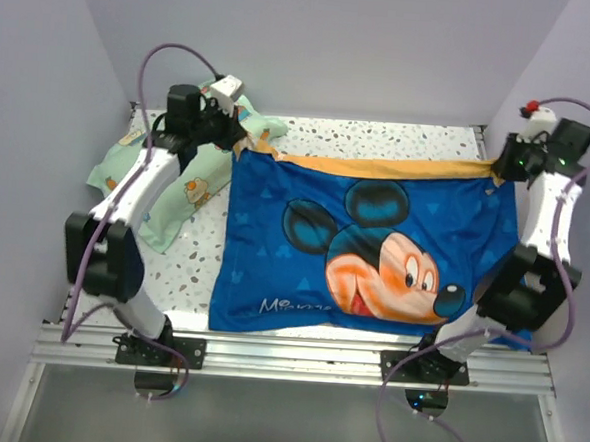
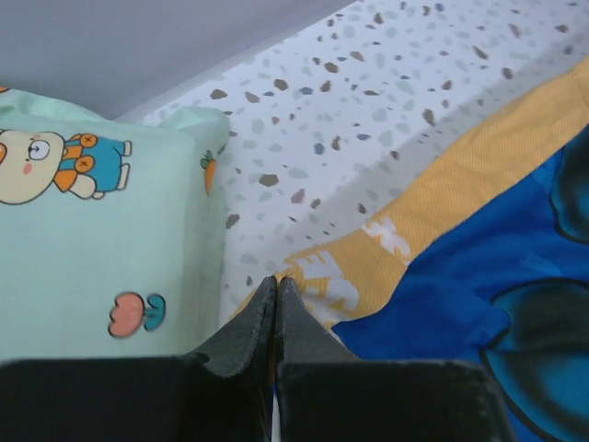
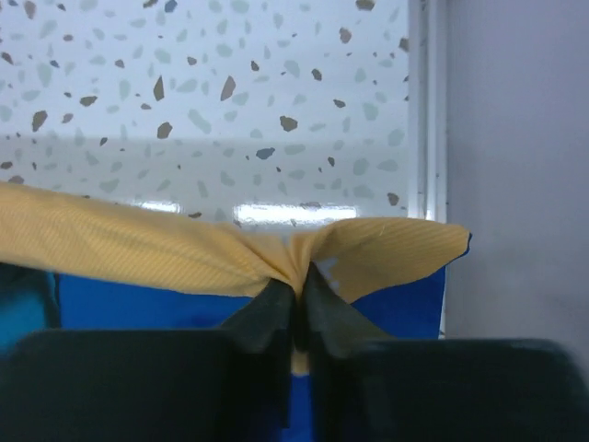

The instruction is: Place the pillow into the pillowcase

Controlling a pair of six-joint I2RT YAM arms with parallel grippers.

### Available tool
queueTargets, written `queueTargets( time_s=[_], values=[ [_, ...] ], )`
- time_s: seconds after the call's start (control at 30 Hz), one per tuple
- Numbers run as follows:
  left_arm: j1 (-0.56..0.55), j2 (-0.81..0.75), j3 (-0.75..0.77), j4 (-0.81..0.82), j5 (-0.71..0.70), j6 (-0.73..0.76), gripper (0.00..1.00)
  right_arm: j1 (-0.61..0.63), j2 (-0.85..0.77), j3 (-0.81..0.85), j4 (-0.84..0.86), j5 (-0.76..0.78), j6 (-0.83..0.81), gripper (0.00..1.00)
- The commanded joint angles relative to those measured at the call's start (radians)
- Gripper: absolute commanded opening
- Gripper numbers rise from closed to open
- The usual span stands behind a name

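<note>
The pillowcase [image 1: 374, 246] lies spread on the table, blue Mickey-face side up, with its orange-yellow edge [image 1: 398, 168] along the far side. My left gripper [image 1: 244, 146] is at the case's far left corner. In the left wrist view it [image 2: 278, 281] is shut, with yellow lettered cloth [image 2: 405, 239] coming out at its tips. At the far right corner, my right gripper [image 1: 498, 173] is starting to open. The right wrist view shows its jaws [image 3: 299, 276] around the bunched yellow edge [image 3: 120, 249]. The pillow is in view.
A mint-green cartoon-print pillow [image 1: 177, 189] lies at the far left beside the left arm and also fills the left of the left wrist view [image 2: 92, 249]. The speckled tabletop [image 1: 380, 136] shows behind the case. Walls close in on both sides, and a metal rail [image 1: 297, 356] runs along the front.
</note>
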Motion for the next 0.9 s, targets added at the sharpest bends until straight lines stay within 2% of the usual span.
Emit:
queueTargets(
  time_s=[0.0,0.03,0.07,0.1,0.13,0.17,0.2,0.23,0.3,0.33,0.4,0.47,0.57,0.6,0.67,0.7,0.77,0.87],
  values=[
    [0.010,0.241,0.238,0.124,-0.161,0.038,0.00,0.084,0.207,0.237,0.072,0.259,-0.006,0.40],
    [0.012,0.299,0.395,0.092,-0.163,0.049,0.02,0.085,0.287,0.428,-0.036,0.260,0.024,0.60],
    [0.012,0.354,0.473,0.025,-0.199,0.061,0.34,0.088,0.397,0.516,-0.088,0.263,0.034,0.81],
    [0.014,0.458,0.557,-0.026,-0.223,0.061,0.54,0.091,0.450,0.601,-0.141,0.273,0.035,0.99],
    [0.015,0.512,0.745,-0.082,-0.253,0.052,0.67,0.093,0.482,0.725,-0.210,0.266,0.049,0.99],
    [0.026,0.565,0.842,-0.220,-0.250,0.047,0.81,0.093,0.510,0.764,-0.237,0.254,0.050,0.99],
    [0.030,0.633,0.924,-0.274,-0.249,0.040,1.00,0.093,0.503,0.784,-0.254,0.237,0.049,0.99],
    [0.032,0.640,0.990,-0.305,-0.267,0.037,1.00,0.093,0.483,0.767,-0.255,0.208,0.049,0.99],
    [0.037,0.588,0.961,-0.333,-0.327,0.037,1.00,0.093,0.390,0.717,-0.255,0.162,0.028,0.98],
    [0.047,0.562,0.900,-0.338,-0.330,0.035,1.00,0.093,0.351,0.662,-0.260,0.127,0.012,0.99],
    [0.064,0.485,0.837,-0.382,-0.307,0.020,1.00,0.093,0.261,0.617,-0.292,0.076,-0.020,0.99],
    [0.089,0.440,0.759,-0.480,-0.216,0.026,1.00,0.093,0.214,0.576,-0.385,-0.005,-0.066,0.99],
    [0.095,0.310,0.560,-0.522,-0.172,0.055,1.00,0.093,0.122,0.505,-0.531,-0.096,-0.141,0.98],
    [0.096,0.220,0.433,-0.513,-0.168,0.067,1.00,0.091,0.070,0.440,-0.560,-0.111,-0.172,0.99],
    [0.098,0.079,0.307,-0.468,-0.161,0.078,1.00,0.091,0.003,0.343,-0.610,-0.159,-0.192,0.98],
    [0.098,0.040,0.200,-0.459,-0.161,0.090,1.00,0.091,-0.031,0.231,-0.619,-0.171,-0.204,0.99],
    [0.099,-0.052,0.107,-0.457,-0.149,0.103,1.00,0.091,-0.149,0.108,-0.617,-0.203,-0.212,0.99],
    [0.098,-0.156,-0.124,-0.428,-0.161,0.127,1.00,0.091,-0.309,-0.174,-0.565,-0.225,-0.206,0.99]
  ],
)
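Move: Ahead of both hands, which still pinch the pillowcase's raised far edge near its corners, the table's far edge lies about 20 cm farther out and some 18 cm lower. The pillowcase's middle is roughly 20 cm back and 36 cm to the right of the left hand, and from the right hand 16 cm back and 33 cm to its left. The green pillow sits level with the left hand, about 18 cm to its left. Flinging the pillowcase's far edge out towards the table's far edge, both hands shoot forward, left about 17 cm and right 12 cm, dipping slightly and springing their fingers wide open to let go on the way. Both then sweep back about 22 cm and leftward with fingers open, turning some 15 degrees counter-clockwise; the left ends lower, while the right arcs up before sinking. ##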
